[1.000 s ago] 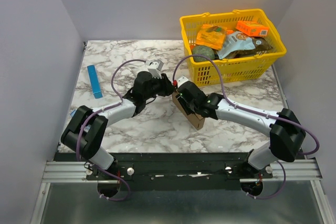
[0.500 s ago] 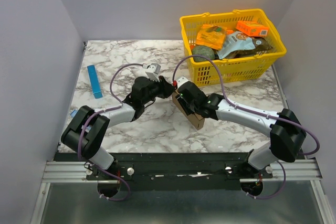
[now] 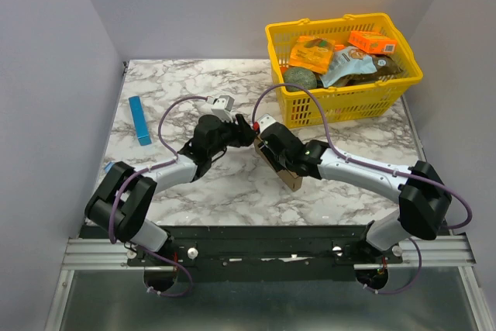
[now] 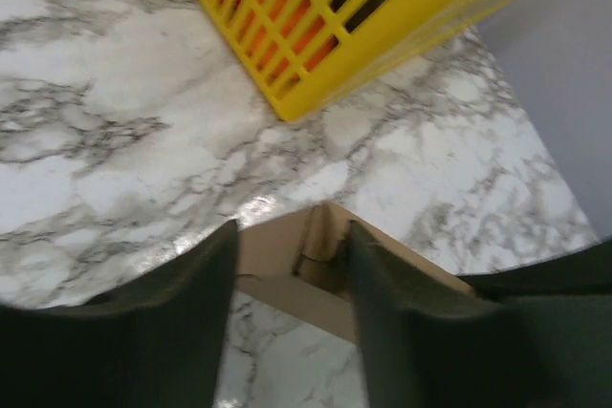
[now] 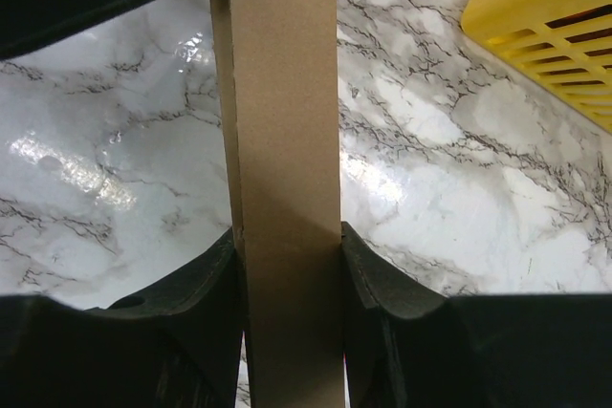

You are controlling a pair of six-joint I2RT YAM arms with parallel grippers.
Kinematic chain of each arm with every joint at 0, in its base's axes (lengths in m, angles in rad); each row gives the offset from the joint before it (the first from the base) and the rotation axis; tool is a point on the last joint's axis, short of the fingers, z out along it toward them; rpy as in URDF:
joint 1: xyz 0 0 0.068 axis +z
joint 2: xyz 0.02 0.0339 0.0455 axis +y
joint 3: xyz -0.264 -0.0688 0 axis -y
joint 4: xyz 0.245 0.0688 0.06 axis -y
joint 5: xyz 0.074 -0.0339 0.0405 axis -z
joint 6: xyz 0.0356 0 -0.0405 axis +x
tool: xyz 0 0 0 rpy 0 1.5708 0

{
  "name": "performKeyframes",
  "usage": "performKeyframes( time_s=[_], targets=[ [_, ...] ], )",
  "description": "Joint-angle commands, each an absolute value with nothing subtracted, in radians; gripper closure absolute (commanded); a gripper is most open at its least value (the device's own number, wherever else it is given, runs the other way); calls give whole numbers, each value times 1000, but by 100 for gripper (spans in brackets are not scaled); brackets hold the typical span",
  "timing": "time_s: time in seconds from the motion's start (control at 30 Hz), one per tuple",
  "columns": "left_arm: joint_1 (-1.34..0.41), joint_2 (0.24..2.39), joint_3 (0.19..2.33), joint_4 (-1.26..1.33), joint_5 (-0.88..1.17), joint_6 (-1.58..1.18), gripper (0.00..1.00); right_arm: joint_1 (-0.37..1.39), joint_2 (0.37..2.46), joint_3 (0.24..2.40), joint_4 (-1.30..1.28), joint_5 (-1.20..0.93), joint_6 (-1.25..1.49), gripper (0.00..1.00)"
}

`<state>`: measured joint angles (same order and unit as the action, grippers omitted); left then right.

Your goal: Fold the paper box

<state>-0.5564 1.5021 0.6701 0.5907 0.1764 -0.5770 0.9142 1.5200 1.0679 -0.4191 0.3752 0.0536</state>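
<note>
The paper box point(image 3: 290, 177), a narrow brown carton, lies mid-table between my two arms. My right gripper point(image 3: 269, 145) is shut on it: in the right wrist view the box point(image 5: 282, 93) runs straight up between the fingers point(image 5: 206, 284), which press both long sides. My left gripper point(image 3: 246, 131) faces the box's far end from the left. In the left wrist view its jaws stand open around that open end point(image 4: 287, 269), where an inner flap shows. The right finger point(image 4: 421, 332) overlaps the end's edge; I cannot tell whether it touches.
A yellow basket point(image 3: 345, 102) of orange packets and other goods stands at the back right, close behind the box; its wall point(image 4: 316, 45) fills the top of the left wrist view. A thin blue strip point(image 3: 139, 120) lies at the left.
The left gripper's jaws have spread wider at the box's end, and its wrist has shifted slightly. The right gripper keeps the same hold on the box.
</note>
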Motion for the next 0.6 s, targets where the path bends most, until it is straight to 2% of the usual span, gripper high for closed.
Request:
performKeyframes(
  time_s=[0.0, 0.17, 0.23, 0.37, 0.57],
  targets=[
    [-549, 1479, 676, 213, 133, -534, 24, 934, 1499, 1045, -439, 508, 83, 62],
    [-480, 1313, 761, 97, 101, -525, 6, 959, 1505, 1045, -448, 630, 106, 62],
    [-408, 1257, 779, 17, 110, -529, 1, 969, 1514, 1048, -452, 666, 118, 61],
    [-276, 1164, 818, -109, 149, -520, 1, 1014, 1549, 1075, -469, 796, 143, 60],
    [-163, 1032, 865, -254, 183, -434, 1, 1072, 1675, 1157, -541, 871, 181, 57]
  ],
)
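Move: The paper box is already pinched in my right hand. Its middle lies about 2 cm back, 2 cm right and 2 cm below that hand. From my left hand, whose fingers are around the box's forward-left end, the box middle is some 7 cm back, 7 cm right and 5 cm lower. The yellow basket stands roughly 22 cm ahead and 25 cm right of my left hand; a blue block lies about 32 cm left and 8 cm ahead, on the table. I spread my half-open left fingers wide and pull that hand away from the box's forward-left end, about 15 cm left and then rising too, some 7 cm, while it swings 20 degrees counter-clockwise. My right hand keeps its grip on the box, shifting about 2 cm right, tipping its fingers up and rolling its left side down, with a slight clockwise turn. ##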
